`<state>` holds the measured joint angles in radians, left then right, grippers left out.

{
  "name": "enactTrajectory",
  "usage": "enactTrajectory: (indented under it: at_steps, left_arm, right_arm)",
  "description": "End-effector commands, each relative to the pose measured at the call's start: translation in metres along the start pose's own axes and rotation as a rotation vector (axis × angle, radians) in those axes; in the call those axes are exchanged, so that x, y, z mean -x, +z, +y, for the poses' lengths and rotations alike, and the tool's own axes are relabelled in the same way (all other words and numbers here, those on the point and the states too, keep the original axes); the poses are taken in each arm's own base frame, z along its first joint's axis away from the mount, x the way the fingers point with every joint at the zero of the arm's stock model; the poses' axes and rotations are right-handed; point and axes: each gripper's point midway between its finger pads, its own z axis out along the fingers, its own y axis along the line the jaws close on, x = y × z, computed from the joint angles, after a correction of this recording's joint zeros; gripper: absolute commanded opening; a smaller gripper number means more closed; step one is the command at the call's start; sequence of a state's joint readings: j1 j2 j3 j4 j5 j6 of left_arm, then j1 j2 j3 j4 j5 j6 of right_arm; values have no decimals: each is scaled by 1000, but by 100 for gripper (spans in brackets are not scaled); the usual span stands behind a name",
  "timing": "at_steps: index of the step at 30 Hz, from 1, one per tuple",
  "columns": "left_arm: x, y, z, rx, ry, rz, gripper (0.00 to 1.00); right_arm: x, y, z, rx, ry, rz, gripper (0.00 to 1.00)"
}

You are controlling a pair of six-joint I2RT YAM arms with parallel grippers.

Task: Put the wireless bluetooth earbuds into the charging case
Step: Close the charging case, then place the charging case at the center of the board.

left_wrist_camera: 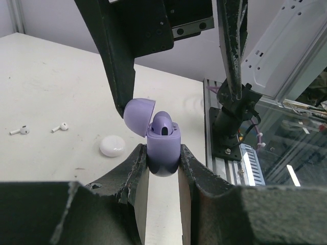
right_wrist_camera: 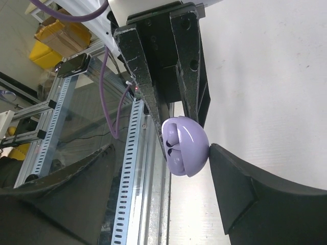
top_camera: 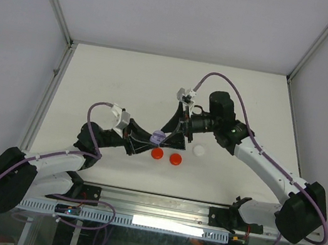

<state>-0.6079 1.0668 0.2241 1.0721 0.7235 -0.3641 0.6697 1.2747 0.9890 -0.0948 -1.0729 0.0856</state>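
A lilac charging case (left_wrist_camera: 163, 145) is pinched at its base between the jaws of my left gripper (left_wrist_camera: 163, 155), with its lid (left_wrist_camera: 139, 116) swung open to the left. Two lilac earbuds (right_wrist_camera: 174, 139) sit side by side in its sockets. My right gripper (right_wrist_camera: 161, 150) stands open around the case, one fingertip (right_wrist_camera: 217, 153) touching the lid's outer side, the other well apart. From above, both grippers meet mid-table at the case (top_camera: 158, 137). Two white earbuds (left_wrist_camera: 19, 130) (left_wrist_camera: 60, 126) lie loose on the table.
A closed white round case (left_wrist_camera: 112, 146) lies on the table to the right of the held case. Two red round discs (top_camera: 156, 153) (top_camera: 175, 159) and a white one (top_camera: 198, 149) lie by the grippers. The metal rail (top_camera: 155, 207) runs along the near edge.
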Motion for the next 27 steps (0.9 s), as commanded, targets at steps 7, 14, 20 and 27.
enactTrajectory:
  at_steps: [7,14,20,27]
  left_arm:
    - [-9,-6,28,173,-96,-14,0]
    - [-28,-12,52,323,-216,37,0]
    - [-55,-22,74,486,-357,99,0]
    - [-85,-25,95,628,-530,180,0]
  right_arm:
    - [5,-8,23,35,-64,6,75]
    - [0,-17,-22,-255,-43,5,77]
    - [-21,-42,-85,-633,73,16,78]
    - [-52,-70,-125,-887,182,16,79]
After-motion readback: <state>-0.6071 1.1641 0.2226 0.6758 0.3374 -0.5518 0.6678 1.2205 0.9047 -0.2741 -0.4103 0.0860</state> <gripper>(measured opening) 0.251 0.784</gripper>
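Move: The left hand holds the half-open charging case, its middle about 2 cm to the right of that hand point and roughly 1 cm forward and above. From the right hand the case lies some 3 cm left, 2 cm ahead and 2 cm below, between its open fingers. On the table about 17 cm below the left hand, a red case sits 3 cm right and 1 cm ahead, a second red case 10 cm right and level. Forward and slightly down, the left hand first brings the case against the right hand's forward finger, already on the outside of the lid, while the right eases back slightly. Then both sink: the left, keeping its grip, goes down about 11 cm in all, rolling and swinging counter-clockwise; the right, fingers open, leaves the lid forward, down and to the right, turning clockwise some 35 degrees with its fingers dipping. ##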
